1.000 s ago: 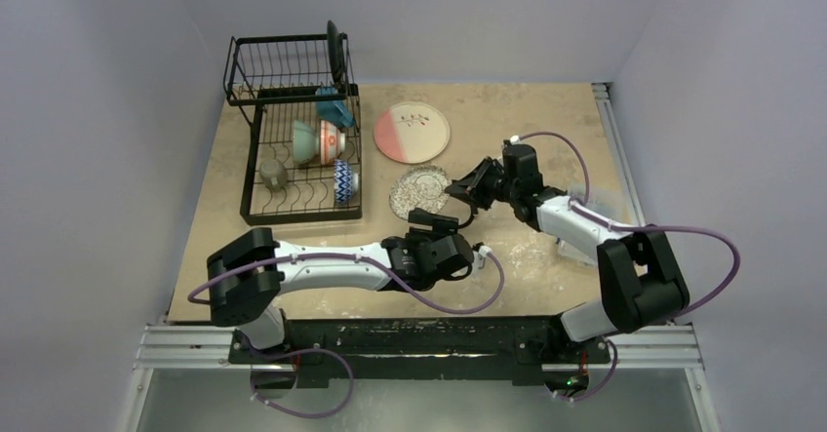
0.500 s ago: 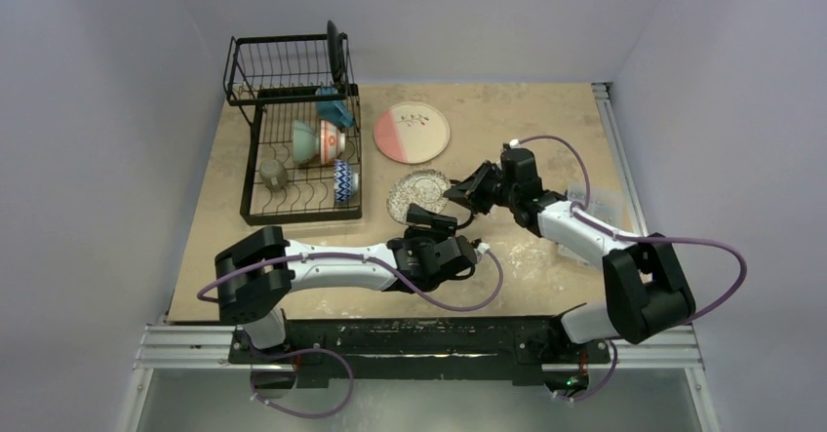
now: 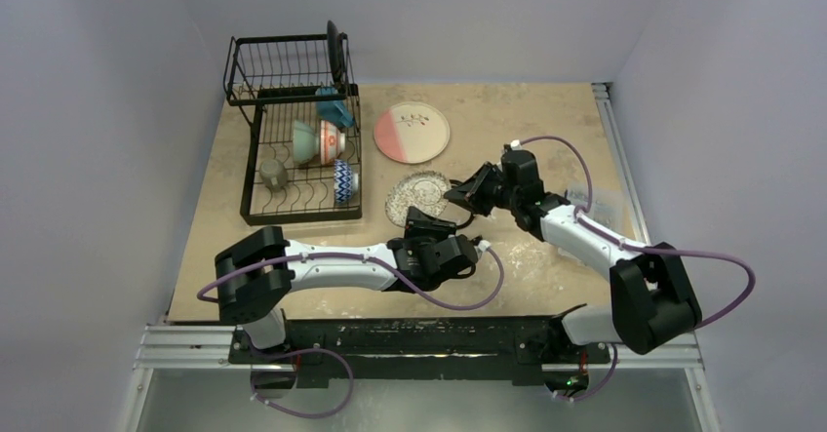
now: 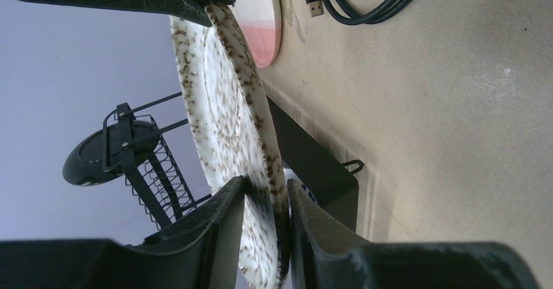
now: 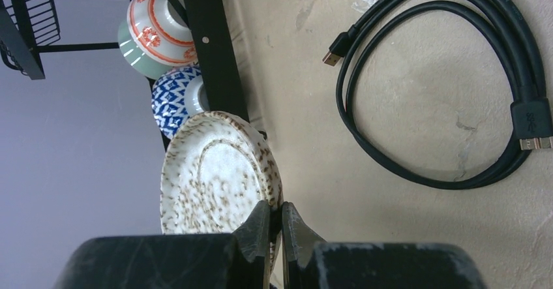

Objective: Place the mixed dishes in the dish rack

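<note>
The speckled grey small plate [image 3: 417,196] is tilted up off the table, just right of the dish rack [image 3: 302,216]. My right gripper [image 3: 454,194] is shut on its right rim [image 5: 274,205]. My left gripper [image 3: 421,219] reaches from the near side, and both its fingers are closing on the plate's near rim [image 4: 266,183]. The pink-and-white large plate [image 3: 412,131] lies flat behind it. In the rack sit a mint-green bowl [image 3: 303,141], a red-patterned bowl [image 3: 332,142], a blue-handled mug [image 3: 334,112], a small grey cup [image 3: 272,173] and a black plate [image 3: 334,52] standing on edge.
A black coiled cable [image 5: 443,93] lies on the table right of the plate. A blue-patterned bowl [image 3: 343,182] sits at the rack's right edge. A clear plastic box [image 3: 595,203] is by the right arm. Walls close in on three sides.
My left gripper moved forward to the speckled plate's near rim and is closing from wide open onto it. The right gripper shifted slightly left, tilting the plate up.
</note>
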{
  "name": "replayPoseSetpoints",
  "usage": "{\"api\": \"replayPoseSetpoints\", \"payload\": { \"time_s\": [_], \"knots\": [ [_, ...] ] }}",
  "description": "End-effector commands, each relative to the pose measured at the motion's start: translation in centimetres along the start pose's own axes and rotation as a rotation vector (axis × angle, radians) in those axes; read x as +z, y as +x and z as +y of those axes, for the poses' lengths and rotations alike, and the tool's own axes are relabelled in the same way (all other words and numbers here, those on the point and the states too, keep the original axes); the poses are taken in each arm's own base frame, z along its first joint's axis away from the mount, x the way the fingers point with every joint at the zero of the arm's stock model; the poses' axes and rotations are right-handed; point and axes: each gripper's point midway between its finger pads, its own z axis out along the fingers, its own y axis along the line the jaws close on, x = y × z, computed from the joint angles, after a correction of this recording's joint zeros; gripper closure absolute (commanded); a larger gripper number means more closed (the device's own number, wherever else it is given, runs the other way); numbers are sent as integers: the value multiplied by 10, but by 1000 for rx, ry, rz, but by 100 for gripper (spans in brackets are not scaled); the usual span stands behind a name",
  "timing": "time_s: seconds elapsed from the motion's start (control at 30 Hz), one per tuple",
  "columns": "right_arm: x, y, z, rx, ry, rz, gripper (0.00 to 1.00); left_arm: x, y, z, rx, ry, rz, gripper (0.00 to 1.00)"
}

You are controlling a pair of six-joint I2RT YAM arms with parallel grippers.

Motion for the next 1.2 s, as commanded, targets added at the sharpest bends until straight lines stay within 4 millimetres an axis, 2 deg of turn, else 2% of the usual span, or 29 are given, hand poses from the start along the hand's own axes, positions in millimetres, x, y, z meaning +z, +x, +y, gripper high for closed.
{"api": "replayPoseSetpoints", "payload": {
  "time_s": [0.0, 0.1, 0.17, 0.2, 0.3, 0.4, 0.57, 0.67, 0.8, 0.9, 1.0, 1.17],
  "knots": [
    [-8, -5, 23, -8, -75, -31, 100, -10, -4, 26, -56, -57, -18, 78],
    [-9, -7, 24, -39, -68, -38, 100, -14, -2, 31, -82, -62, -29, 97],
    [-10, -10, 23, -76, -52, -52, 100, -17, -1, 35, -109, -63, -48, 100],
    [-11, -12, 23, -99, -45, -58, 97, -18, -2, 35, -128, -55, -65, 100],
    [-14, -20, 24, -198, -11, -74, 70, -25, -4, 37, -192, -24, -129, 100],
    [-24, -37, 25, -308, 56, -133, 50, -31, -4, 43, -253, -11, -169, 100],
    [-57, -69, 26, -472, 178, -282, 31, -36, 4, 53, -429, 71, -232, 100],
    [-73, -80, 13, -515, 259, -353, 29, -39, 14, 67, -574, 112, -280, 100],
    [-83, -86, -21, -538, 383, -411, 29, -43, 27, 87, -760, 142, -357, 100],
    [-78, -83, -55, -525, 449, -431, 29, -47, 41, 105, -899, 141, -418, 100],
    [-71, -77, -79, -508, 444, -461, 28, -52, 56, 123, -1032, 112, -485, 100],
    [-73, -79, -91, -537, 429, -526, 12, -60, 87, 150, -1211, 20, -558, 100]
  ]
}}
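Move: The speckled plate, still pinched by the right gripper, has its middle about 4 cm ahead of the left hand point, 1 cm to its left and slightly above; from the right hand it lies some 6 cm to the left. On the table about 13 cm below the left hand, the black cable lies 6 cm ahead and 6 cm right, the pink-white plate about 20 cm ahead and 2 cm left; the blue-patterned bowl in the rack is roughly 10 cm ahead, 15 cm left. Shut the left fingers on the speckled plate's near rim, then open the right gripper wide and draw it away to the right about 13 cm, first rising, then dropping below its starting height. Keep the left pinch and lift the plate some 12 cm while swinging left towards the rack, rolling the wrist about 60 degrees, left side down. ##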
